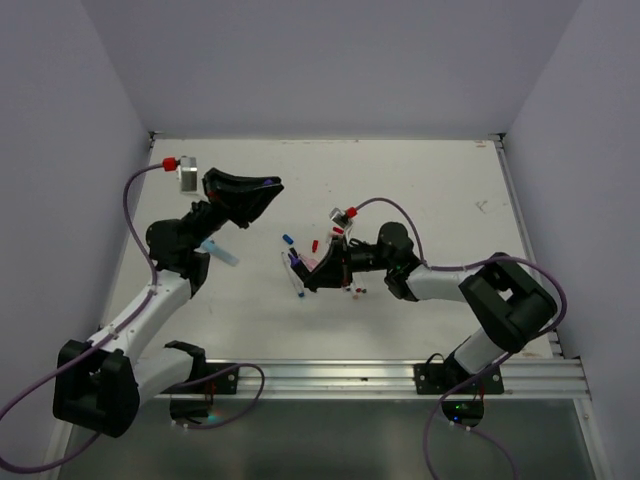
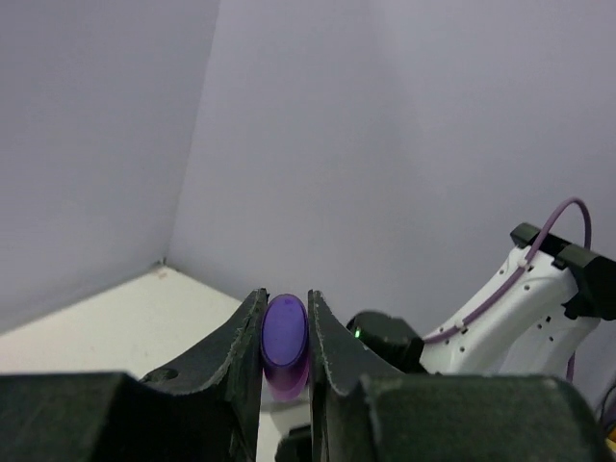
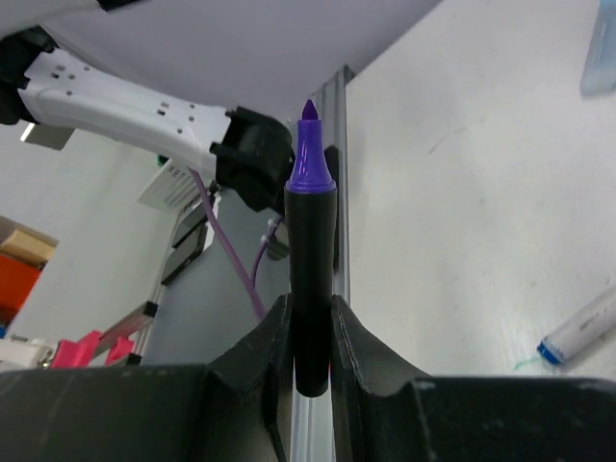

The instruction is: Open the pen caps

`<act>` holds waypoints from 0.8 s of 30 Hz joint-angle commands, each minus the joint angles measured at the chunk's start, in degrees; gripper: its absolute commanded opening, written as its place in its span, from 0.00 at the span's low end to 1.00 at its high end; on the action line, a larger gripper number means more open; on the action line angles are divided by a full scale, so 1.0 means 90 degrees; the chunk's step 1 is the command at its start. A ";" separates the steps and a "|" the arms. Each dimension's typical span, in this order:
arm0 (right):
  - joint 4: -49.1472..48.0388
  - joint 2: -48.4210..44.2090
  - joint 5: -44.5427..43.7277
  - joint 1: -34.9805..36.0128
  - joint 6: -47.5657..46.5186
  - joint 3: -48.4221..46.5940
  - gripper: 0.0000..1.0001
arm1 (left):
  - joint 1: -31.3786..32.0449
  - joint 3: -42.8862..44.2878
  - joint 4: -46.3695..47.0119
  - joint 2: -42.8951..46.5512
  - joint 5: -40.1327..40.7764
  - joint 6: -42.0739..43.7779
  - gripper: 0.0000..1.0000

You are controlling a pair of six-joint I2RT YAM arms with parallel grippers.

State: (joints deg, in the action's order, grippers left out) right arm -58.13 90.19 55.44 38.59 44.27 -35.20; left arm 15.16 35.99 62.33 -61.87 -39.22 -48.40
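A purple pen cap (image 2: 285,337) sits squeezed between my left gripper's fingers (image 2: 285,322), held up in the air off the table. From above, the left gripper (image 1: 266,188) hovers at the back left, apart from the right one. My right gripper (image 3: 311,322) is shut on a black marker barrel (image 3: 311,260) whose bare purple tip (image 3: 309,154) points out past the fingers. In the top view the right gripper (image 1: 305,272) is low over the table's middle. Other pens with a blue cap (image 1: 288,240) and a red cap (image 1: 314,245) lie beside it.
A light blue piece (image 1: 221,251) lies near the left arm. Small red bits (image 1: 352,291) lie just in front of the right gripper. A white pen with a blue end (image 3: 577,332) lies on the table. A metal rail (image 1: 400,375) runs along the near edge, and walls close three sides.
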 commanded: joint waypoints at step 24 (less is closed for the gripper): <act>0.5364 0.0913 -0.5281 0.1679 -0.2273 -0.2239 0.00 | -0.0083 0.1167 -0.8487 -0.0273 0.4270 0.1325 0.05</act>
State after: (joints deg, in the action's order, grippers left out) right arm -17.21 93.95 15.09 52.64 25.54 -50.81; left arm 14.74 44.77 -3.84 -62.11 -5.56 -38.15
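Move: The left hand holds the purple cap high; the blue cap lies about 13 cm ahead, level sideways and some 37 cm below. The red cap is 7 cm right of the blue cap, and the light-blue case 10 cm ahead and 17 cm left of the hand. The right hand holds the uncapped purple marker; the white markers lie roughly 11 cm ahead, 5 cm left and 18 cm below, the pink highlighter 14 cm ahead and 2 cm right. Left swings its held cap 17 cm down, forward-left, tipping towards the table; right lowers its marker forward-left. ##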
